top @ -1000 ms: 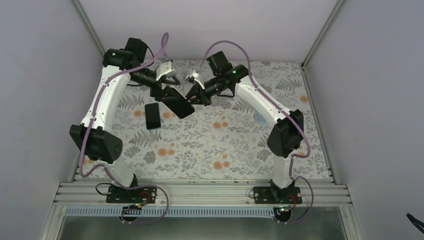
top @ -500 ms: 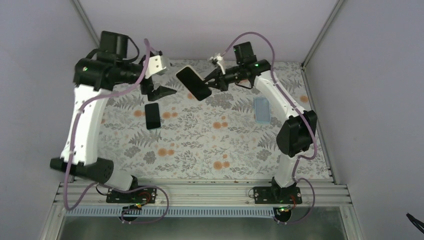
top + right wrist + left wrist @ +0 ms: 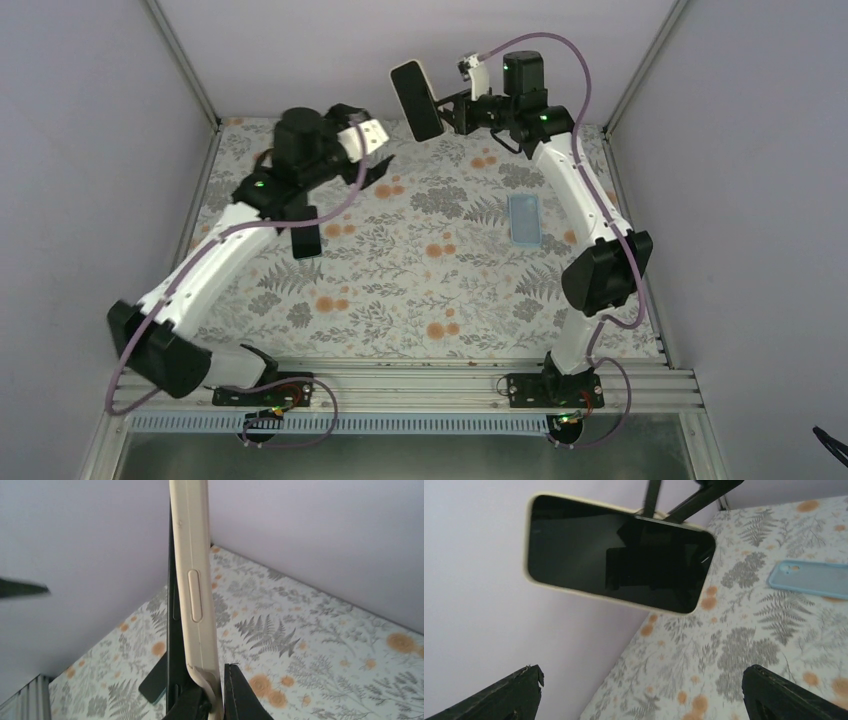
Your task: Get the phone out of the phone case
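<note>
The phone [image 3: 415, 100], dark-screened, sits in a cream phone case [image 3: 192, 580] and is held upright in the air near the back wall. My right gripper [image 3: 455, 108] is shut on the case's long side, which is peeled away from the phone's black edge [image 3: 173, 620]. In the right wrist view the right gripper [image 3: 217, 702] pinches that cream flap. My left gripper [image 3: 384, 175] stands wide open and empty, to the left of the phone. In the left wrist view the left gripper [image 3: 644, 695] faces the phone's screen [image 3: 619, 555] from a distance.
A second black phone [image 3: 306, 241] lies flat on the floral mat under the left arm. A light blue case [image 3: 524, 219] lies on the right side of the mat, also visible as the blue case [image 3: 809, 579]. Grey walls close the back and sides.
My left gripper opened, let go of the phone and rose a little toward the rear wall. My right gripper carried the cased phone up and back toward the rear wall.
</note>
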`<control>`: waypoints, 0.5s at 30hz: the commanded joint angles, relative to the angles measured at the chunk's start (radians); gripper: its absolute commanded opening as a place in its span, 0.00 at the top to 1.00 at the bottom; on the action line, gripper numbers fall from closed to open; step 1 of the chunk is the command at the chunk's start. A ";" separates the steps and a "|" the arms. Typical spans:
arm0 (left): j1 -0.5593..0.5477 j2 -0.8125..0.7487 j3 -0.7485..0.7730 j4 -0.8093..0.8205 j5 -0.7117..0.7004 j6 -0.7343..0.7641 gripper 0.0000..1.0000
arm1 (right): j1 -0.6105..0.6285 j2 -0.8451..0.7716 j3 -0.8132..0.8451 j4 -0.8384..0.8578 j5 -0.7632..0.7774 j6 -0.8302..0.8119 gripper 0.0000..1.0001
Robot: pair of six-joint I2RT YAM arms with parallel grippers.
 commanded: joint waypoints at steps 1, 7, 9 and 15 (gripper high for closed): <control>-0.127 0.091 0.014 0.315 -0.205 -0.074 0.02 | 0.012 -0.047 0.052 0.090 0.107 0.101 0.97; -0.178 0.209 0.099 0.349 -0.189 -0.175 0.03 | 0.014 -0.074 0.022 0.101 0.159 0.096 0.97; -0.180 0.232 0.118 0.364 -0.180 -0.200 0.03 | 0.014 -0.082 0.008 0.107 0.167 0.093 0.97; -0.197 0.324 0.200 0.335 -0.190 -0.211 0.04 | 0.014 -0.091 -0.007 0.114 0.175 0.099 0.97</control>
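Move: The phone in its beige case is held up by the right hand, its middle some 7 cm ahead of the left hand, 9 cm to the right and about level. From the right hand it lies about 3 cm left, 1 cm ahead, level. Far below on the table lie a loose black phone, about 19 cm left and 2 cm ahead of the left hand, 36 cm down, and a blue case, about 22 cm right and 2 cm back of the right hand, 34 cm down. The left hand, fingers staying wide open, sweeps about 9 cm to the right and some 5 cm forward towards the free side of the cased phone, fast at first and then easing, dipping slightly before rising a little above its starting height as it rolls about 10 degrees, its left side going down. The right hand keeps its closed pinch on the opposite long edge and brings the phone about 2 cm forward and to the right, slightly up, while turning some 10 degrees clockwise. ##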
